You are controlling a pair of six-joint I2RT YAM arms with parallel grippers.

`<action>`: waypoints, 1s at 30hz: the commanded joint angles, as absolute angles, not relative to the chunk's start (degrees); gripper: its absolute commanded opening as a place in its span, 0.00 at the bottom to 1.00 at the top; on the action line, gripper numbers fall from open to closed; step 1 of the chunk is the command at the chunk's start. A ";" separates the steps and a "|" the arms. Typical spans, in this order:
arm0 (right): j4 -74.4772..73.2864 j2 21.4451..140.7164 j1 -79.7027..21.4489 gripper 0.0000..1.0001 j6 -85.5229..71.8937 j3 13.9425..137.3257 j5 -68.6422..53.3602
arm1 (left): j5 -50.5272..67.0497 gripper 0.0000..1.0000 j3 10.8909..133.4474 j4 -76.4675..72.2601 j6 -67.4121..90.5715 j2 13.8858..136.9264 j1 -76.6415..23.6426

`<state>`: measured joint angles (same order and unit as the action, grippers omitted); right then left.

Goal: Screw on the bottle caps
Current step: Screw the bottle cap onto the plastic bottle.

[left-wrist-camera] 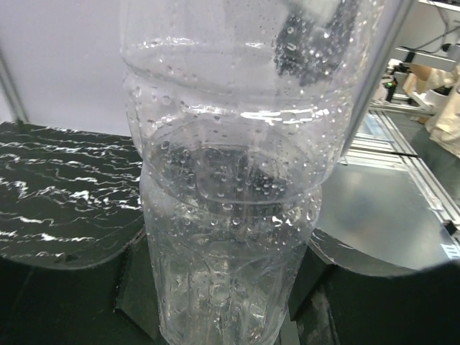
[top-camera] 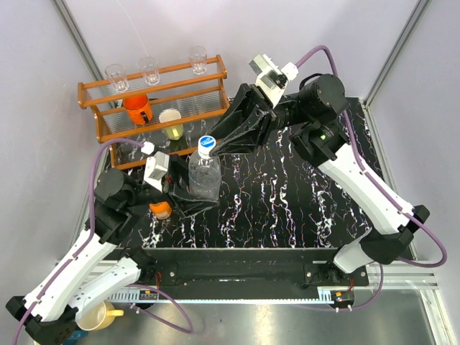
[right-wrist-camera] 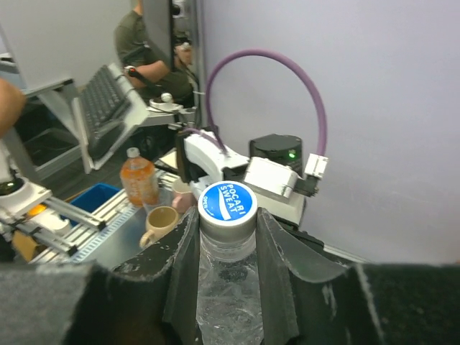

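Note:
The clear plastic water bottle [top-camera: 203, 178] is held upright in the air, well above the black marbled table. My left gripper [top-camera: 200, 194] is shut on its lower body, with a dark finger on each side of the bottle [left-wrist-camera: 230, 215] in the left wrist view. The blue-topped, white-rimmed cap [top-camera: 207, 144] sits on the bottle's neck. My right gripper [top-camera: 215, 148] reaches in from the upper right, and its two fingers press the sides of the cap [right-wrist-camera: 227, 203]. The short orange bottle [top-camera: 161, 210] stands near the left arm, seen from above; only its orange top shows.
A wooden rack [top-camera: 154, 100] at the back left holds clear glasses, an orange mug [top-camera: 136, 108] and a pale cup [top-camera: 171, 122]. A yellow mug [top-camera: 97, 315] lies off the table by the left arm's base. Grey walls close the back and sides.

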<state>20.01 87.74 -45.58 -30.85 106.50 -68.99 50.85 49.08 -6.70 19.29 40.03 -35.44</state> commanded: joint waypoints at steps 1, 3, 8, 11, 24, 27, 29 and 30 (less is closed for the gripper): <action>-2.26 86.13 -46.41 0.16 -15.04 107.23 -64.44 | 39.82 0.00 51.41 -6.25 17.49 40.08 -34.45; -5.60 85.70 -46.58 0.13 -12.40 106.88 -60.50 | 37.27 0.00 51.85 -5.01 16.44 40.17 -34.45; -12.91 85.17 -48.86 0.08 -5.99 106.61 -50.64 | 31.57 0.00 52.73 -2.38 13.28 40.25 -34.19; -15.47 85.69 -50.27 0.08 -5.89 106.61 -43.87 | 28.93 0.00 53.00 -1.15 11.70 40.25 -34.10; -26.88 90.53 -60.02 0.02 -5.71 111.88 -14.17 | 18.29 0.00 53.79 4.30 2.90 39.90 -34.10; -28.99 90.79 -62.22 0.03 -4.05 112.41 -6.70 | 15.30 0.00 53.70 5.27 1.85 39.55 -34.19; -30.05 90.79 -63.97 0.06 -2.47 112.59 -1.44 | 13.55 0.00 53.70 5.88 1.41 39.20 -34.19; -30.58 90.70 -64.33 0.10 -2.29 112.50 -0.54 | 13.45 0.00 53.70 6.15 1.32 39.11 -34.19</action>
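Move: The right hand already pinches the white cap on the plastic bottle's neck; the bottle's middle is about 10 cm straight below it. The left hand already grips the bottle's body, with the cap about 15 cm directly above. From the left hand, the orange bottle on the table stands about 13 cm ahead, 16 cm left and 33 cm below. The green cup in the rack is some 35 cm ahead, 11 cm left and 25 cm lower. Forward together towards the rack go both hands, some 9–10 cm, sinking about 5 cm and drifting left. They counter-turn as they go: the right, fingers still pinching the cap, swings about 45 degrees clockwise, while the left keeps its grip on the bottle and turns about 30 degrees counter-clockwise, its fingers tipping slightly down. ##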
